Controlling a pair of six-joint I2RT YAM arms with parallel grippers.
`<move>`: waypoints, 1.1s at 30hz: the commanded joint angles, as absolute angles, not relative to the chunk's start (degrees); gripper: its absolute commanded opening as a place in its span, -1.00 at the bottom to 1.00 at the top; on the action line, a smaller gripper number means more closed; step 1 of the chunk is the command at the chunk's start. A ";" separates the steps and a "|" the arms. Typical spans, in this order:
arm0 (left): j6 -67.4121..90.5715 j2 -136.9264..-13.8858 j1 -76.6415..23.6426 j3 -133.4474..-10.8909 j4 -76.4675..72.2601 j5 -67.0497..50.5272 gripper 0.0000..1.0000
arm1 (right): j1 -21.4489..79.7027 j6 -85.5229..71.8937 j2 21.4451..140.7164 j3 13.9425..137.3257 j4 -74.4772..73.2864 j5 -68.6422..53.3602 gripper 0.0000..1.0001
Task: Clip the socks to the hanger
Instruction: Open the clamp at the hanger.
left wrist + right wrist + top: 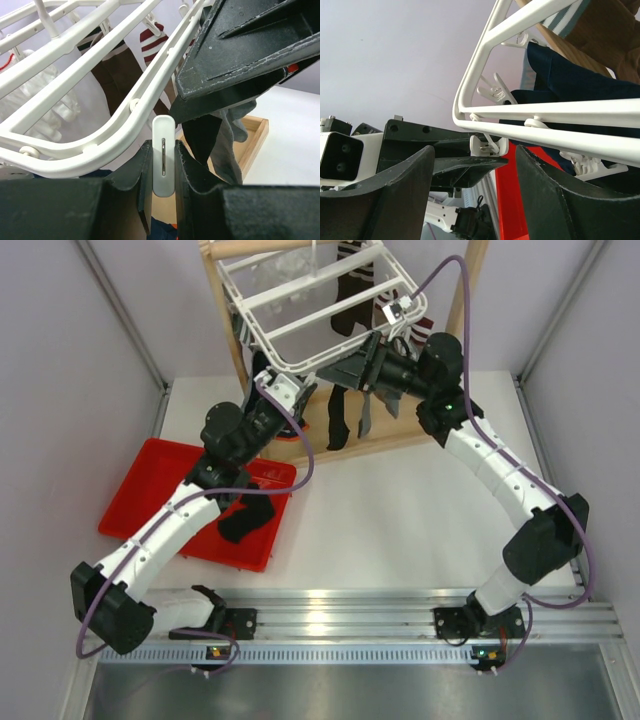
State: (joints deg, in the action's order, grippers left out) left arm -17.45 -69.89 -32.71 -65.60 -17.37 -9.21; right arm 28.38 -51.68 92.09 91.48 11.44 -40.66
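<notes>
The white hanger (300, 315) hangs from the wooden frame, and brown socks with striped cuffs (120, 75) are clipped to its bars. My left gripper (163, 145) is shut on a white clip (163, 160) under the hanger's near rim (100, 145). Right beside it my right gripper (475, 150) stands open just below the rim (545, 131), nothing between its fingers (250, 55). A dark grey and black sock (225, 145) hangs just under those fingers; I cannot tell whether a clip holds it. Another black sock (245, 522) lies in the red tray (140, 505).
The light wooden frame (232, 330) carries the hanger, and its base bar (380, 445) crosses the table behind both arms. Navy fabric (570, 85) hangs among the bars. The red tray lies under the left arm (170, 525).
</notes>
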 commanded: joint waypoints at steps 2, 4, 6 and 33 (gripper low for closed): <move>-15.65 -67.68 -32.96 -64.69 -24.43 -12.83 -1.00 | 29.18 -52.12 91.41 91.23 15.21 -41.66 0.30; -15.38 -67.85 -33.05 -64.69 -24.96 -13.01 -1.00 | 29.35 -52.03 91.32 91.14 15.82 -41.66 0.29; -15.12 -67.94 -32.96 -64.69 -25.66 -12.92 -1.00 | 29.53 -51.68 91.41 91.05 16.08 -41.48 0.26; -18.10 -69.43 -33.49 -64.51 -28.56 -13.62 -1.00 | 31.20 -50.71 92.99 90.62 18.11 -38.14 -0.28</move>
State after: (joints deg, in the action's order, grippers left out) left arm -16.95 -69.91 -32.88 -64.66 -23.00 -12.40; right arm 30.24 -51.05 92.38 90.00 16.71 -38.61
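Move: The left hand already grips the clamp by its lower part, about 1 cm ahead of and 1 cm right of its hand point and level with it. From the right hand, whose spread fingers point left, that clamp lies about 2 cm to the left, 1 cm ahead and 1 cm up. The hanger corner is some 5 cm left, 2 cm ahead and 2 cm up; a black sock hangs about 5 cm ahead, 2 cm right and 9 cm below. Keeping its hold on the clamp, the left hand eases it up about 1.5 cm, and a little back and to the right towards the right gripper, its wrist turning only some 5 degrees. The right hand inches left about 1 cm to meet it, rising slightly late on, and its wide-open fingers close by roughly 40 percent until one lies close against each side of the clamp's upper part, ready to squeeze it, seemingly just touching. ##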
